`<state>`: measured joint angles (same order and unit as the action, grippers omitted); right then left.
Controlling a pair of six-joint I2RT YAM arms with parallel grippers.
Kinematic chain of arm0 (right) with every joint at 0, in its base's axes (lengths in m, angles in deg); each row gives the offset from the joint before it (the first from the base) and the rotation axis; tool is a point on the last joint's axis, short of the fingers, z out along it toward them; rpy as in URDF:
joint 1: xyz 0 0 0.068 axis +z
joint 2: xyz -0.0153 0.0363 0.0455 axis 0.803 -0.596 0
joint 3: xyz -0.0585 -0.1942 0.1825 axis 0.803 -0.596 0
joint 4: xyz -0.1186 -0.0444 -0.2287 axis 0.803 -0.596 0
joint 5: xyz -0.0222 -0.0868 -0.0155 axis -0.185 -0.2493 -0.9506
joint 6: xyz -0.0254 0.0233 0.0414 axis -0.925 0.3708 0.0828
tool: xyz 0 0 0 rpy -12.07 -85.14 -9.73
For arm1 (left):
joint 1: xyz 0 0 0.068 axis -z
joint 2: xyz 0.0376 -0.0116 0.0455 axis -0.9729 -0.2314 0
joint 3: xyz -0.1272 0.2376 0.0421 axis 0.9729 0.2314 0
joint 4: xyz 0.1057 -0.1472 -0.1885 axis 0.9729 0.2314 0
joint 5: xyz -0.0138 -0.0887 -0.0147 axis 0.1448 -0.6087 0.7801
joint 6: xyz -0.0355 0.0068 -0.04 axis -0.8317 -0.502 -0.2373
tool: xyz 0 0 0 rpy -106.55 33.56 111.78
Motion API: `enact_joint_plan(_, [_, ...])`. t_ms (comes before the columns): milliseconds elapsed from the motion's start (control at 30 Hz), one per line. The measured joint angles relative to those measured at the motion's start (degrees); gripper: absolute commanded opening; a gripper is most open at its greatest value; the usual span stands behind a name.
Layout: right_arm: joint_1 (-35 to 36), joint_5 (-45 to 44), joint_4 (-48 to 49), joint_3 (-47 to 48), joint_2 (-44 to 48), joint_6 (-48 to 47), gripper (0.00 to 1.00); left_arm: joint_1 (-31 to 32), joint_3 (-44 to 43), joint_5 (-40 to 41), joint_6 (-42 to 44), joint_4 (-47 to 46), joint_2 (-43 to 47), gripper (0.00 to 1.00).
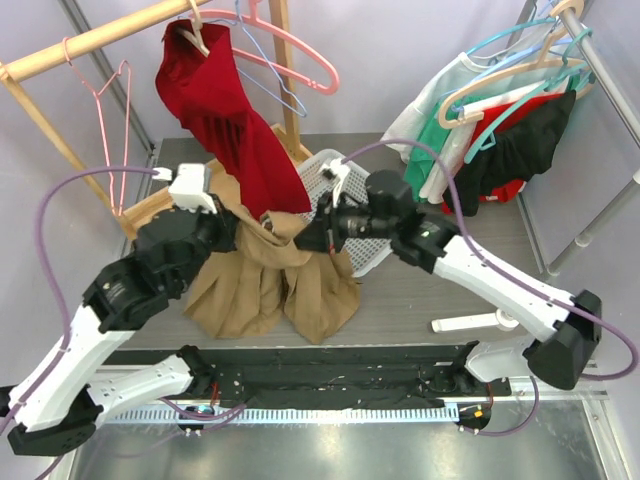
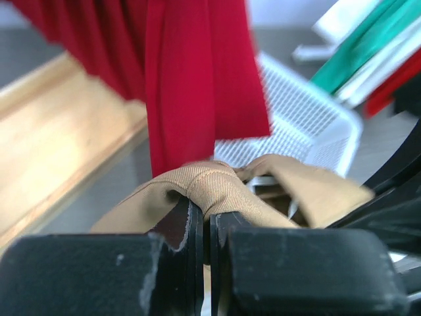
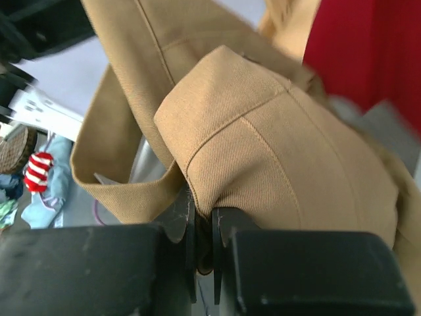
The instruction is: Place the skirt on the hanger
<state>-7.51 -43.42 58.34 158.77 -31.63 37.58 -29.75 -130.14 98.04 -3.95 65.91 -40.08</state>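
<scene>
The tan skirt (image 1: 270,285) hangs bunched between my two grippers, its lower folds resting on the table. My left gripper (image 1: 232,232) is shut on one fold of its waistband (image 2: 217,184), seen close up in the left wrist view at the left gripper (image 2: 207,220). My right gripper (image 1: 305,238) is shut on another fold of the skirt (image 3: 263,151), pinched at the right gripper (image 3: 205,220). An empty pink hanger (image 1: 110,130) hangs on the wooden rail at the far left. Two more empty hangers, pink (image 1: 300,55) and blue, hang at the top centre.
A red dress (image 1: 220,110) hangs from the wooden rail just behind the skirt. A white mesh basket (image 1: 335,170) stands behind my right gripper. Several garments (image 1: 500,130) hang on a metal rack at the right. A white bar (image 1: 475,322) lies on the table's right.
</scene>
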Motion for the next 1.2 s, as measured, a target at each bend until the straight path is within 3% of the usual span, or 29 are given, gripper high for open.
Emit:
enact_joint_plan(333, [3.02,-11.65,10.73,-14.05,-5.42,3.41,0.01,-0.09,11.50,0.83,-4.02,-0.72,-1.77,0.00])
enact_joint_plan(667, [2.32,-25.09,7.10,-18.95,-8.59,2.93,0.01,-0.13,29.68,-4.31,-11.67,-12.55,-0.98,0.00])
enact_joint_plan(1133, [-8.44,-29.00,7.04,-17.51,-11.74,-0.02,0.01,-2.89,32.96,-11.02,-15.45,-25.55,-13.07,0.00])
enact_joint_plan(1200, [-9.51,-28.44,5.79,-16.28,-12.02,-0.98,0.18,-3.19,32.00,-11.52,-15.28,-26.03,-14.95,0.00])
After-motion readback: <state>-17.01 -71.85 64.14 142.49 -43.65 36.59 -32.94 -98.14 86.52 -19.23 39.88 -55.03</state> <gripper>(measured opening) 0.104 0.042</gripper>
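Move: Both hands already pinch the brown skirt's waist high above the table. The clear table it will be laid on is about 36 cm below the left hand, some 11 cm to its right and 2 cm back, and about 31 cm below the right hand, level with it and 6 cm left. The basket stands 18 cm ahead and 9 cm left of the right hand, 27 cm down; the red skirt's hem hangs about 12 cm ahead and 11 cm right of the left hand, 10 cm lower. Both hands, still pinching the brown skirt's waist, sink about 20 cm towards the table, the right also reaching forward. ##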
